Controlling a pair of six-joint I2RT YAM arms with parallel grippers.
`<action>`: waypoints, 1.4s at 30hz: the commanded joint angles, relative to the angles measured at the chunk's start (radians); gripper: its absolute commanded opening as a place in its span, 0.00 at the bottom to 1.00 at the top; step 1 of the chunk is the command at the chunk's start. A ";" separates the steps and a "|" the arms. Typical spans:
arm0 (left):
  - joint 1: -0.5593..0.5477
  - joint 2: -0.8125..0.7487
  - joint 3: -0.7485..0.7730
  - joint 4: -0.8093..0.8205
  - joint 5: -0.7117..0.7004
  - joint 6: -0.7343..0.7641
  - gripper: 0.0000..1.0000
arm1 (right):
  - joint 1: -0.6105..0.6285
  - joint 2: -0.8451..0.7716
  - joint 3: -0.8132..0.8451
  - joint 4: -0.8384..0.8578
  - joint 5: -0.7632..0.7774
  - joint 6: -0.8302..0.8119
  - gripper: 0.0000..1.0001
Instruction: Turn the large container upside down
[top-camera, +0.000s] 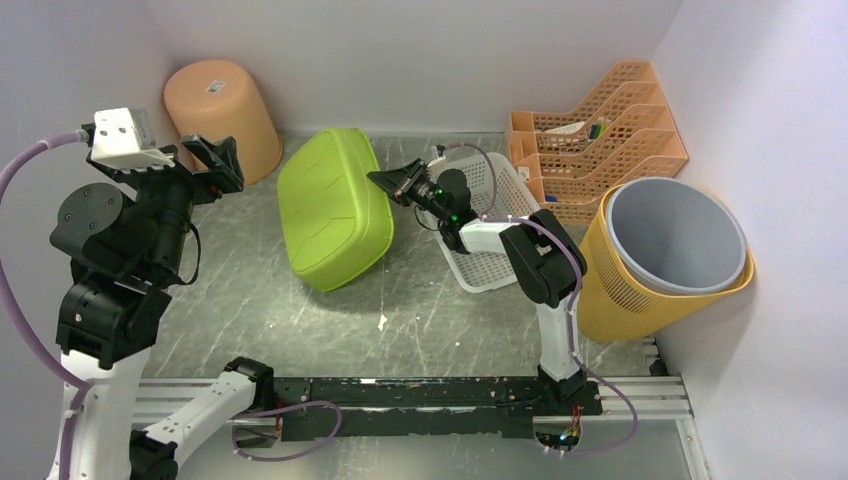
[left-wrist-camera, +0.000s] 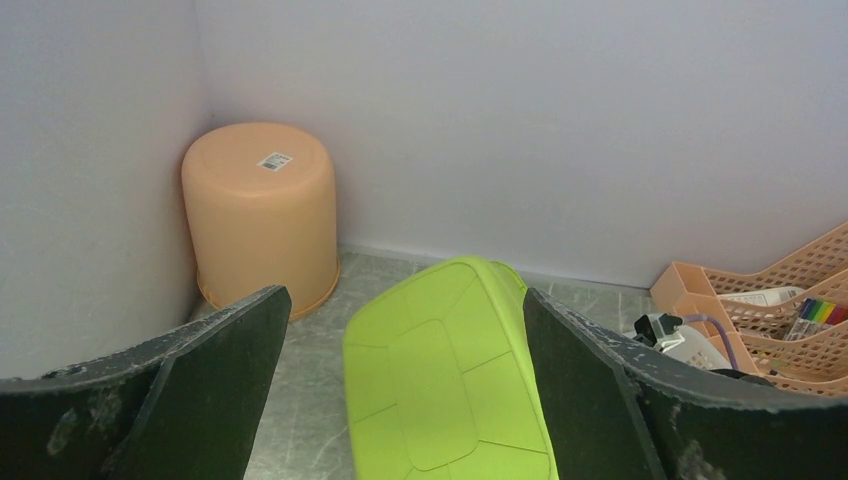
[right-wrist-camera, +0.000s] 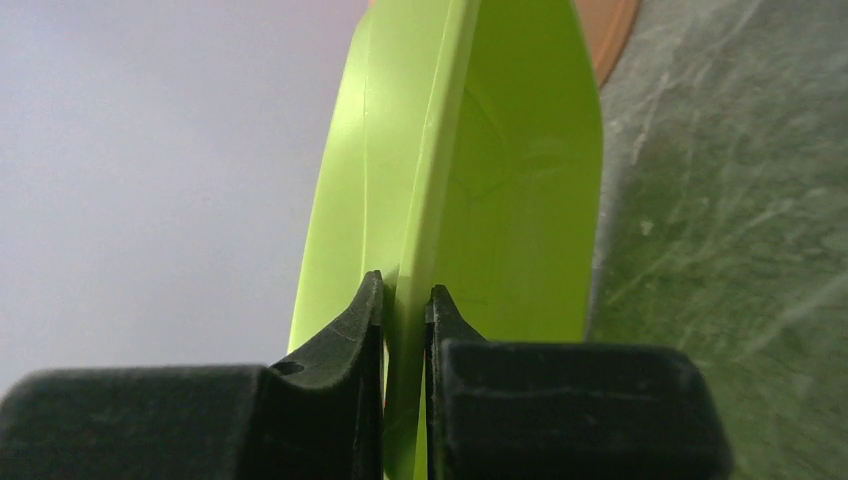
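Observation:
The large container (top-camera: 330, 205) is a lime-green rectangular tub, tipped up on its left edge with its ribbed underside facing up and left. My right gripper (top-camera: 388, 181) is shut on the rim of its raised right side. In the right wrist view the thin green rim (right-wrist-camera: 440, 150) runs straight between the two black fingertips of the right gripper (right-wrist-camera: 405, 292). My left gripper (top-camera: 212, 160) hangs open and empty, high at the left, apart from the tub. The left wrist view has the tub's underside (left-wrist-camera: 450, 390) below and beyond the wide-spread left gripper (left-wrist-camera: 405, 293).
An upturned peach bucket (top-camera: 222, 110) stands in the back left corner. A white mesh basket (top-camera: 492, 215) sits under the right arm. An orange file rack (top-camera: 600, 135) is at the back right. In front of it a grey bin (top-camera: 675, 235) sits inside a yellow mesh bin (top-camera: 630, 300).

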 joint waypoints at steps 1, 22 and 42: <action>-0.001 -0.005 -0.007 0.003 0.008 0.006 0.99 | 0.019 -0.003 -0.031 -0.265 -0.027 -0.252 0.00; -0.001 0.021 -0.044 0.029 0.040 -0.011 0.98 | 0.085 -0.111 -0.067 -0.610 0.090 -0.549 0.41; -0.001 0.054 -0.043 0.018 0.070 -0.012 0.99 | 0.232 0.212 0.564 -1.138 0.330 -0.851 0.43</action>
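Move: About 21 cm to the right hand's left, 5 cm nearer and 19 cm below is the bare table spot for the green container, which the hand already pinches by its raised right rim; the container's middle is some 9 cm left, 3 cm nearer, 9 cm lower. The orange bucket stands roughly 36 cm left and 18 cm farther out, the white basket 29 cm right, level with it. From the left hand, that table spot is about 14 cm ahead, 3 cm left and 49 cm down. Rolling its left side downward, the right hand first keeps its pinch and tips the green container over to the left, then opens partway and lets go of the rim. It drops about 12 cm and draws back some 6 cm, then swings 8 cm left and a little forward to beside the container's right wall, having rolled about 55 degrees in all. The open left hand eases 3 cm forward and down. ##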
